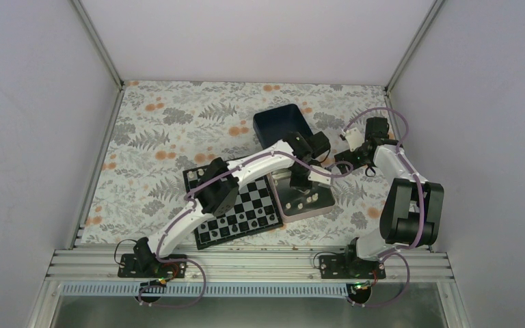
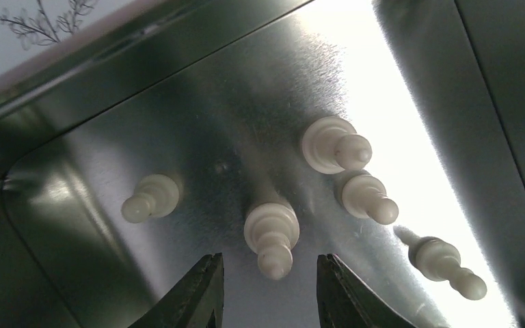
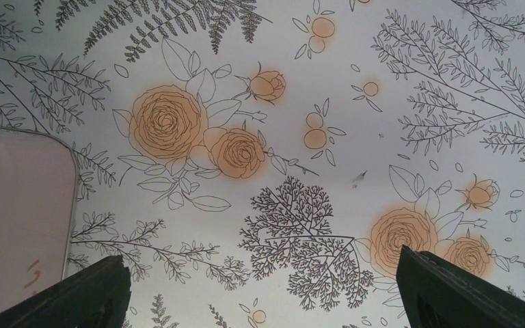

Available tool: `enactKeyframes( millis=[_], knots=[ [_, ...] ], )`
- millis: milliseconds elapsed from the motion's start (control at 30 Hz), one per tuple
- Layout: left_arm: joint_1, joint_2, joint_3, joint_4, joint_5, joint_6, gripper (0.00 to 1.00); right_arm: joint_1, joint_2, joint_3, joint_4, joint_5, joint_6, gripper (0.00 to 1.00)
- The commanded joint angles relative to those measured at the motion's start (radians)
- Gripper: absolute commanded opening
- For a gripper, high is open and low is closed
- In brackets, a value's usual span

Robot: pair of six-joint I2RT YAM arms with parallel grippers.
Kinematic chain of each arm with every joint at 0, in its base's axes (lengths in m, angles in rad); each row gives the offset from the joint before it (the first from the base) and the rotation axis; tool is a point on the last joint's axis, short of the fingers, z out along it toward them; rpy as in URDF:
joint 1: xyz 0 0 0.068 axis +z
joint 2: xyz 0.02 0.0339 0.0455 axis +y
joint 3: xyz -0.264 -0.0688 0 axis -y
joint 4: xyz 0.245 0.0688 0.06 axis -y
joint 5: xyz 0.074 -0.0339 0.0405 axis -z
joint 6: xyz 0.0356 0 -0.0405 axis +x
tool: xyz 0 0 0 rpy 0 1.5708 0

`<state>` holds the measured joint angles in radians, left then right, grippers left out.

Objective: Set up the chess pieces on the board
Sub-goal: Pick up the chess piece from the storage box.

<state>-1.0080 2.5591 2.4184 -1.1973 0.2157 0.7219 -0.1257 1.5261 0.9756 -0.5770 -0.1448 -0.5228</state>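
Note:
The checkered board (image 1: pixel 246 212) lies left of the silver tin (image 1: pixel 321 199), partly under my left arm; tiny pieces on it are too small to tell apart. Several cream-white chess pieces (image 1: pixel 303 203) lie in the tin. My left gripper (image 1: pixel 301 181) hangs over the tin. In the left wrist view it (image 2: pixel 270 290) is open, with one white piece (image 2: pixel 271 234) standing just ahead of the gap and touching neither finger. Other white pieces (image 2: pixel 335 145) (image 2: pixel 150 198) stand around it on the tin floor (image 2: pixel 198 123). My right gripper (image 1: pixel 345 152) (image 3: pixel 263 297) is wide open and empty.
A dark blue box (image 1: pixel 284 126) stands behind the tin. The right wrist view shows the floral tablecloth (image 3: pixel 280 137) and a pale rounded edge (image 3: pixel 20 205) at the left. The cell walls close in the table on three sides.

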Motion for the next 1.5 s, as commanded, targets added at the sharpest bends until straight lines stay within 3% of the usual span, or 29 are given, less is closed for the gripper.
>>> enactKeyframes(
  millis=[0,500,867,967,1067,1467],
  knots=[
    [-0.006,0.018,0.036,0.017,0.034,0.013,0.35,0.000,-0.004,0.008,-0.004,-0.015,-0.007,1.00],
    [-0.006,0.046,0.060,0.011,0.078,0.014,0.33,0.001,0.002,0.005,-0.002,-0.014,-0.012,1.00],
    [-0.009,0.063,0.069,-0.007,0.090,0.022,0.18,0.000,0.002,0.004,-0.003,-0.015,-0.013,1.00],
    [-0.008,0.059,0.074,-0.012,0.090,0.024,0.09,0.000,-0.002,0.005,0.000,-0.013,-0.013,1.00],
    [-0.007,0.044,0.065,-0.016,0.083,0.026,0.04,0.000,-0.005,0.004,-0.001,-0.015,-0.012,1.00],
    [0.019,-0.173,-0.022,-0.050,-0.058,0.022,0.04,0.000,0.006,0.006,-0.003,-0.009,-0.009,1.00]
  ],
)
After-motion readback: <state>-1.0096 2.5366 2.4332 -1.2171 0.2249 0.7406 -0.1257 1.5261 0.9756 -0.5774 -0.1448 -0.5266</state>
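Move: The white chess piece to be gripped stands in the storage box, about 1 cm back and 1 cm right of the left hand point, its middle some 2 cm lower. Around it stand other pieces at that height: one 3 cm farther out and 2 cm right of it, one 2 cm back and 3 cm right, one 3 cm back and 1 cm right. From the idle right hand it lies roughly 9 cm back, 11 cm left, 5 cm below. The white piece nearest the left fingers is pinched by its upper part: the left hand dips, then eases about 1 cm right and 1 cm back to it, the part-open fingers closing nearly shut on it. With the piece gripped, the hand rises about 2 cm, edging back to the left and slightly forward. ##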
